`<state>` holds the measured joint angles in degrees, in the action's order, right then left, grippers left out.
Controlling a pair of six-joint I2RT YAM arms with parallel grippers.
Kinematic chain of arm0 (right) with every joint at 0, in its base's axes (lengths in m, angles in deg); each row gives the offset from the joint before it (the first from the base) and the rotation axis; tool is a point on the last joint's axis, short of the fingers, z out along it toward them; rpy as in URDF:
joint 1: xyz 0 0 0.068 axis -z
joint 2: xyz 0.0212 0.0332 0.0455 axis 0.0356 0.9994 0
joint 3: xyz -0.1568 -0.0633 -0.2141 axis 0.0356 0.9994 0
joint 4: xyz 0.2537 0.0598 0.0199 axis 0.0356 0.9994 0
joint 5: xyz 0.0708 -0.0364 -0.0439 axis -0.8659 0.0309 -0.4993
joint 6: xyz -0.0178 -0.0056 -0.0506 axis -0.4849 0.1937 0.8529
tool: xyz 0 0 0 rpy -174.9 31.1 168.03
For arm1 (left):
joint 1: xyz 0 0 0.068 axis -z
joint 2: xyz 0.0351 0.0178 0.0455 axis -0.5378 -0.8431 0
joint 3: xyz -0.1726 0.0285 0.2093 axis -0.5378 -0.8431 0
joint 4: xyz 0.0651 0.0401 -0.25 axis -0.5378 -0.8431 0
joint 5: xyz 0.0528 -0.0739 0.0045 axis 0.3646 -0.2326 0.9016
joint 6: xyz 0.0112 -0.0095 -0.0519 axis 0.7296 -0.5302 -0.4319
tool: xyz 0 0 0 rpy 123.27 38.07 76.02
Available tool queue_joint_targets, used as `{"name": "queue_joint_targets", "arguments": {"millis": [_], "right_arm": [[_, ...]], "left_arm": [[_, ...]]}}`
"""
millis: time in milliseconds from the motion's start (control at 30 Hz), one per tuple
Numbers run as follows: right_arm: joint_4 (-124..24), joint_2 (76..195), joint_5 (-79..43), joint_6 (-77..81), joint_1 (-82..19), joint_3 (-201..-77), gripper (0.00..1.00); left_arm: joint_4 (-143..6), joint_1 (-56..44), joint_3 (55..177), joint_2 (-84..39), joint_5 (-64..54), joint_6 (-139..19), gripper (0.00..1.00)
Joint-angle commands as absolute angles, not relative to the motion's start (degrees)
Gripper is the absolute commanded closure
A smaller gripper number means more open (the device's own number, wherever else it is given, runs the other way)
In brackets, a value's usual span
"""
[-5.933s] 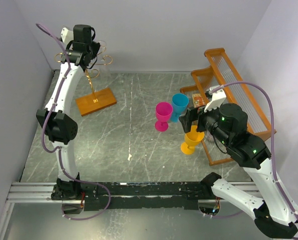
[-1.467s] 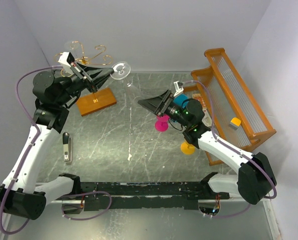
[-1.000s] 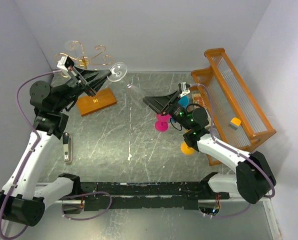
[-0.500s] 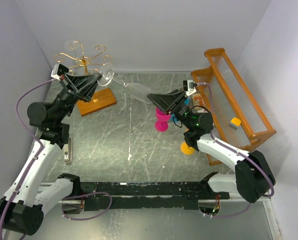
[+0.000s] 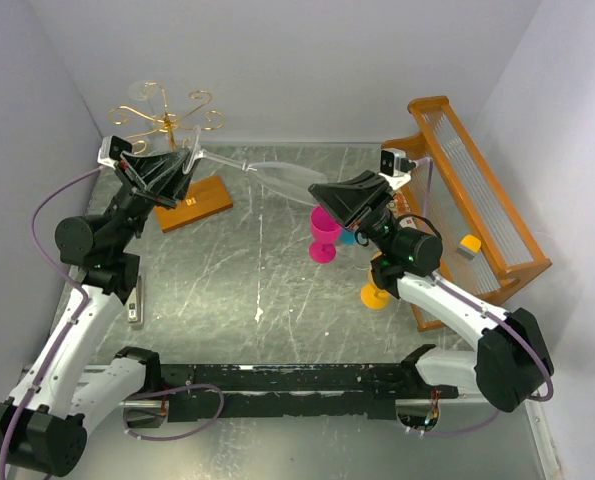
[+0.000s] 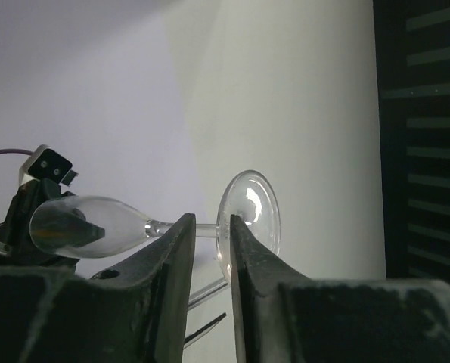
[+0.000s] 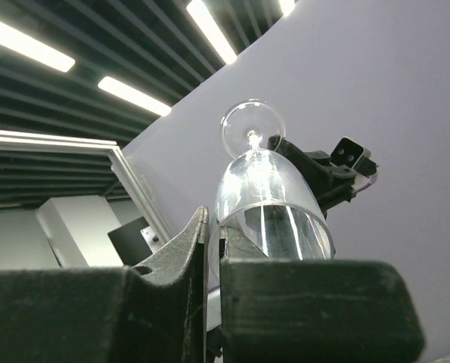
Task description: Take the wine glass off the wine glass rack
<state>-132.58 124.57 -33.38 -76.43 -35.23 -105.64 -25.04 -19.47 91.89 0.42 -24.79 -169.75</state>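
Observation:
The clear wine glass [image 5: 267,174] lies sideways in the air between my two grippers, clear of the gold wire wine glass rack [image 5: 167,118] at the back left. My right gripper [image 5: 319,190] is shut on the bowl's rim, and in the right wrist view the glass wall [image 7: 274,204] sits pinched between the right gripper's [image 7: 213,221] fingers. My left gripper [image 5: 182,165] is at the foot. In the left wrist view the left gripper's [image 6: 212,221] jaws stand slightly apart around the edge of the round foot [image 6: 251,212], with a gap on one side.
The rack's wooden base [image 5: 192,200] rests on the table under my left gripper. Pink cup [image 5: 325,232] and yellow cup [image 5: 377,293] stand below the right arm. A larger orange wooden rack [image 5: 477,190] fills the right side. A silver-grey tool [image 5: 134,300] lies at the left.
My right gripper has shut on the bowl's rim. The left jaws have parted a little at the foot. My left gripper has moved further down and my right gripper further up in the top view.

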Motion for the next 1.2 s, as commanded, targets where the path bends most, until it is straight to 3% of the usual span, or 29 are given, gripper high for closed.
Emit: {"name": "queue_joint_targets", "arguments": {"millis": [0,67,167,233,267,467,633,900,1167], "right_arm": [[-131.1,123.2,-34.9,-74.3,-35.8,-107.4,1.0],[-129.3,122.0,-34.8,-73.2,-35.8,-107.3,1.0],[-125.5,120.2,-34.6,-71.0,-35.7,-107.3,1.0],[-123.1,119.2,-34.7,-69.9,-35.3,-107.3,1.0],[-122.0,118.8,-34.9,-69.3,-35.1,-107.4,1.0],[-109.7,113.2,-37.1,-64.5,-31.4,-105.7,1.0],[-93.7,106.8,-39.8,-56.3,-27.6,-105.9,1.0],[-64.3,98.8,-41.4,-39.9,-27.7,-110.9,1.0],[-28.7,102.6,-44.3,-19.4,-27.7,-125.0,1.0]], "left_arm": [[-36.1,-18.6,91.7,4.4,-31.8,-164.0,0.55],[-40.2,-18.6,90.6,6.4,-31.6,-160.3,0.4],[-48.1,-18.6,90.5,9.3,-31.7,-154.1,0.25],[-54.7,-18.6,91.4,10.9,-31.4,-149.0,0.05],[-58.6,-18.6,92.2,11.7,-31.2,-146.2,0.0],[-80.6,-18.6,99.9,14.3,-26.4,-127.8,0.0],[-100.7,-18.6,108.2,15.5,-14.6,-114.1,0.0],[-109.3,-18.6,113.4,16.2,-2.9,-106.1,0.0],[-110.7,-18.6,116.3,15.0,-0.8,-101.5,0.0]]}}
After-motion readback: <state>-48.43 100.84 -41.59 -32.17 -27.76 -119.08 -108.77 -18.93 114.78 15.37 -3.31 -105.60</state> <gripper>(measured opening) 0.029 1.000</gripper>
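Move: The clear wine glass stretches between the hands: its middle is about 10 cm right and 3 cm back of the left hand, whose fingers straddle the stem by the foot; from the right, pinching the rim, 10 cm left and 3 cm ahead. The pink glass stands some 14 cm ahead, 3 cm right of the right hand and 40 cm below, the blue one 18 ahead, 10 right. The rack is about 25 cm ahead, 6 left of the left hand, 30 below. The clear glass passes over to the right hand alone: the left fingers, already starting to part, spread wide and come free of the foot end, that hand sinking about 10 cm, then also swinging left, its upward-pointing fingers rolling to point forward and nearly level. The right keeps its pinch on the rim, lingers, then lowers the glass about 8 cm and slightly right, tipping its fingers down some 45 degrees to near level while turning clockwise. ##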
